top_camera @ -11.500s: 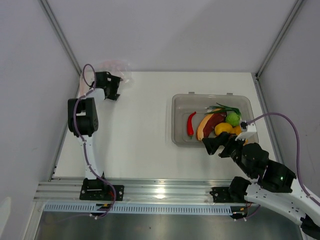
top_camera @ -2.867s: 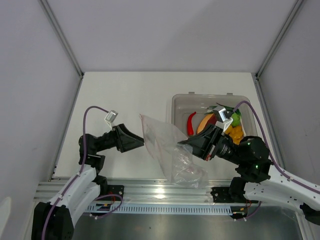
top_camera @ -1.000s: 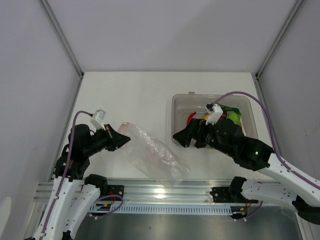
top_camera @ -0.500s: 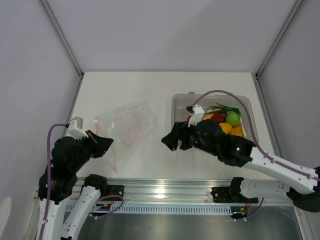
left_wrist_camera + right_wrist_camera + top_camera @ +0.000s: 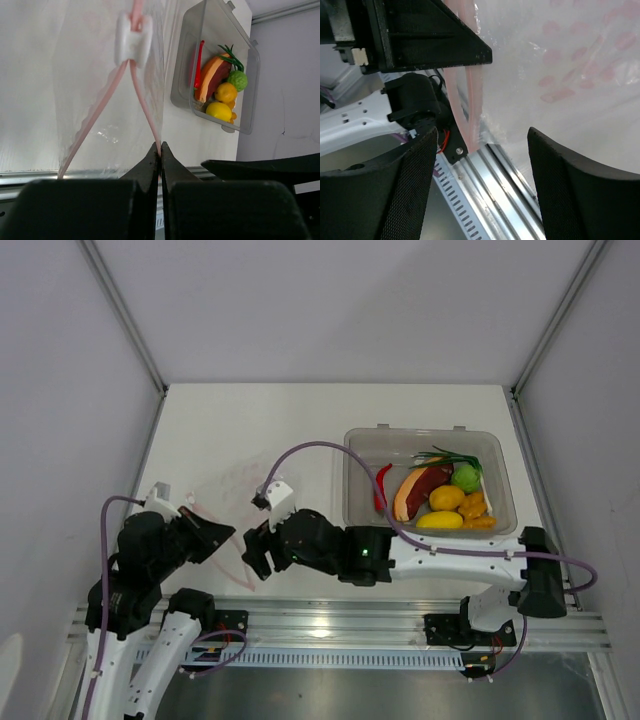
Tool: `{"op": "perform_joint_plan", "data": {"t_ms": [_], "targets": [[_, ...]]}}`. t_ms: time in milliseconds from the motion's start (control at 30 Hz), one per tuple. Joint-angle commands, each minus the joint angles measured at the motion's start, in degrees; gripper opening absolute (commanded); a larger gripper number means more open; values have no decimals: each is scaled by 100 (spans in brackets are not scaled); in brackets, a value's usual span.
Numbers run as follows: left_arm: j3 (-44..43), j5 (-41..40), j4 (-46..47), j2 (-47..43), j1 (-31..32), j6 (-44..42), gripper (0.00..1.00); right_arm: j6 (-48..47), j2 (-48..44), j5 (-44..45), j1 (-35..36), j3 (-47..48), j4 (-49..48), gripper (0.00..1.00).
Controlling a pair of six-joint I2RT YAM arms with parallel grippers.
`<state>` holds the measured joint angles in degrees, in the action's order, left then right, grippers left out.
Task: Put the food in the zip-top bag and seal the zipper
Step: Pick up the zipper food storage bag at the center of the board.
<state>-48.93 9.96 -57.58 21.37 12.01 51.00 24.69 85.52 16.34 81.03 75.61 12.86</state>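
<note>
The zip-top bag (image 5: pixel 236 506), clear and crinkly, hangs over the near left of the table from my left gripper (image 5: pixel 222 533). That gripper (image 5: pixel 160 148) is shut on the pink zipper (image 5: pixel 145 107), below the white slider (image 5: pixel 132 42). My right gripper (image 5: pixel 256 552) has reached across beside it. It (image 5: pixel 482 135) is open, with the bag's (image 5: pixel 560 65) corner and the zipper's (image 5: pixel 470 95) end between its fingers, touching neither. The food lies in the grey bin (image 5: pixel 355 470): a red chili (image 5: pixel 381 487), a green scallion (image 5: pixel 445 455), a purple and orange piece (image 5: pixel 420 488), a yellow fruit (image 5: pixel 447 497) and a green fruit (image 5: pixel 465 477).
The right arm (image 5: pixel 440 550) lies stretched along the near edge in front of the bin. The metal rail (image 5: pixel 330 620) runs just below both grippers. White walls close in the table on three sides.
The right arm has swung left from the bin to the bag's near corner. The left gripper has drawn the bag toward the near left.
</note>
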Motion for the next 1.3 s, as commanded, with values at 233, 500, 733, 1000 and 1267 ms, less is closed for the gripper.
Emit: {"op": "perform_joint_plan", "data": {"t_ms": [233,500,733,1000,1267], "targets": [[138,507,212,113,21,296,1,-843,1089,721,211,630,-486,73],[138,797,239,96,21,393,1,-1089,1476,1398,255,674,-715,64],[208,1034,475,26,21,25,5,-773,1407,1452,264,657,-575,0],[129,1070,784,-799,21,-643,79,255,793,697,-17,130,-618,0],[-460,587,266,-1196,21,-1110,76,1090,54,-420,-676,-723,-1462,0]]}}
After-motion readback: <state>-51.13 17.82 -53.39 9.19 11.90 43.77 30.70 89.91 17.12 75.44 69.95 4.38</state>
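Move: The bag's open lip, held in the shut left fingers, is to be gripped just under them. That spot lies about 4 cm left of the open right hand, 2 cm ahead and 7 cm below, and some 4 cm below the left hand, 2 cm to its right and 1 cm back. The bag's spotted body hangs roughly 12 cm ahead of the right hand, 3 cm left. The food container's middle is some 38 cm to its right, 21 cm ahead and 22 cm below. The bag's lip passes from left to right: the right hand sinks about 7 cm, easing left and slightly forward beneath the left fingertips, and shuts on the lip. Only then do the left fingers open wide and let go, that hand backing up and away with its fingertips tipping up some 20 degrees. Meanwhile the right, keeping its pinch, draws right, forward and slightly up. ##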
